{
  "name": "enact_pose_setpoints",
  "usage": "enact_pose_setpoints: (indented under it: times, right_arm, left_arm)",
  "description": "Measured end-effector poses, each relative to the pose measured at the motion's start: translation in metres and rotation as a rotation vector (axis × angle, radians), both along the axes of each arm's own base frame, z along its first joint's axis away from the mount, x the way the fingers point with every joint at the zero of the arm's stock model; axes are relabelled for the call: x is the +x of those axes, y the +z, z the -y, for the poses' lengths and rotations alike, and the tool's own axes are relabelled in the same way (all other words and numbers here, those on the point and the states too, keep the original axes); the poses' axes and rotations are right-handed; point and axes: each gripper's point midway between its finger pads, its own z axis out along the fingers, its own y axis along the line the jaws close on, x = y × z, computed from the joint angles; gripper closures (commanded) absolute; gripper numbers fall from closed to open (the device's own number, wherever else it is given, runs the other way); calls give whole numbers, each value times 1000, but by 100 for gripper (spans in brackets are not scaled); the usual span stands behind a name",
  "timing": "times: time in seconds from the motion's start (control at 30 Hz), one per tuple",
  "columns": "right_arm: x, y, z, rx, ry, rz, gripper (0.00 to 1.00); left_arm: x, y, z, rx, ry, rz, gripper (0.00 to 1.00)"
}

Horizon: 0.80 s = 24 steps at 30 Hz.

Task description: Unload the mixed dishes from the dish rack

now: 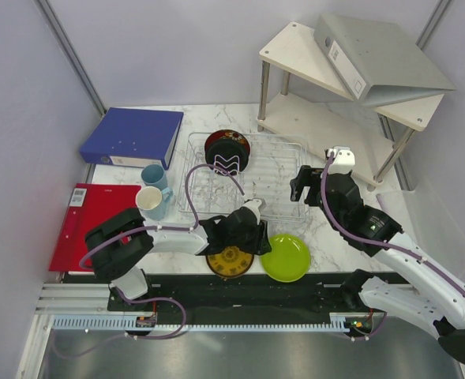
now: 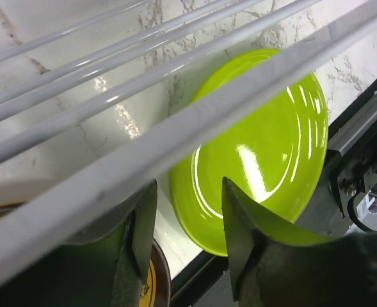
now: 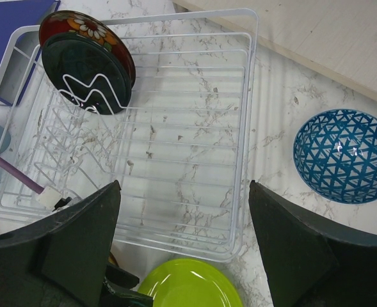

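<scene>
The wire dish rack (image 1: 275, 162) (image 3: 194, 147) stands mid-table. A dark red-black floral plate (image 3: 89, 25) and a glossy black plate (image 1: 227, 150) (image 3: 79, 67) stand upright at its far left. The lime green plate (image 1: 286, 257) (image 2: 258, 141) (image 3: 188, 284) and the yellow-brown patterned plate (image 1: 230, 262) (image 2: 151, 281) lie flat on the table in front of the rack. My left gripper (image 1: 252, 229) (image 2: 188, 192) is open at the rack's near rim, at the left edge of the lime green plate, holding nothing. My right gripper (image 1: 303, 189) (image 3: 185, 192) is wide open over the rack's right part. A blue patterned dish (image 3: 344, 155) sits right of the rack.
A light-blue mug (image 1: 155, 175) and a white mug (image 1: 149, 201) stand left of the rack. A blue binder (image 1: 133, 136) and a red folder (image 1: 90, 225) lie further left. A white two-tier shelf (image 1: 335, 87) carrying a grey binder stands at the back right.
</scene>
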Motion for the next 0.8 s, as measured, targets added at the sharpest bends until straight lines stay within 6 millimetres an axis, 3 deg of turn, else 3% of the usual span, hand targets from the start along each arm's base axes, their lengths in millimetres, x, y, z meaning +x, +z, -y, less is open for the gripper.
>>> enact_pose_setpoints:
  times: [0.27,0.4,0.57,0.63,0.8]
  right_arm:
    - [0,1,-1,8,3,3,12]
    - [0,1,-2,9,4,3,12]
    - [5,-1,-6,3,5,1,12]
    - [11,-8,-11,-14,10,-12,13]
    - [38,-36,-40,-89,57,-91,17]
  left_arm:
    - [1,19,-16,62,29,12,45]
    - [7,45,-20,50,46,61,45]
    - [15,100,-24,-19,58,158,46]
    - [18,132,-28,-64,67,212,46]
    - [24,205,-60,-170,157,358,47]
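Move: The left gripper, half open, is low at the green plate's left rim: the plate's centre lies about 6 cm right and 3 cm back, 2 cm lower. The yellow-brown plate is some 9 cm left and 2 cm back; the dark plate still in the rack is about 23 cm ahead, 9 cm left, 5 cm higher. From the right gripper that dark plate is some 13 cm ahead, 19 cm left and 16 cm down, the red flowered plate 2 cm beyond it. Back the left gripper off the green plate's rim, a couple of centimetres left, then lift it with growing speed about 20 cm, drifting further left and tipping the fingers up some 25 degrees, with their gap kept. Hold the open right gripper until late, then start it forward, left and down, about 6 cm in all, over the rack towards the dark plate. ##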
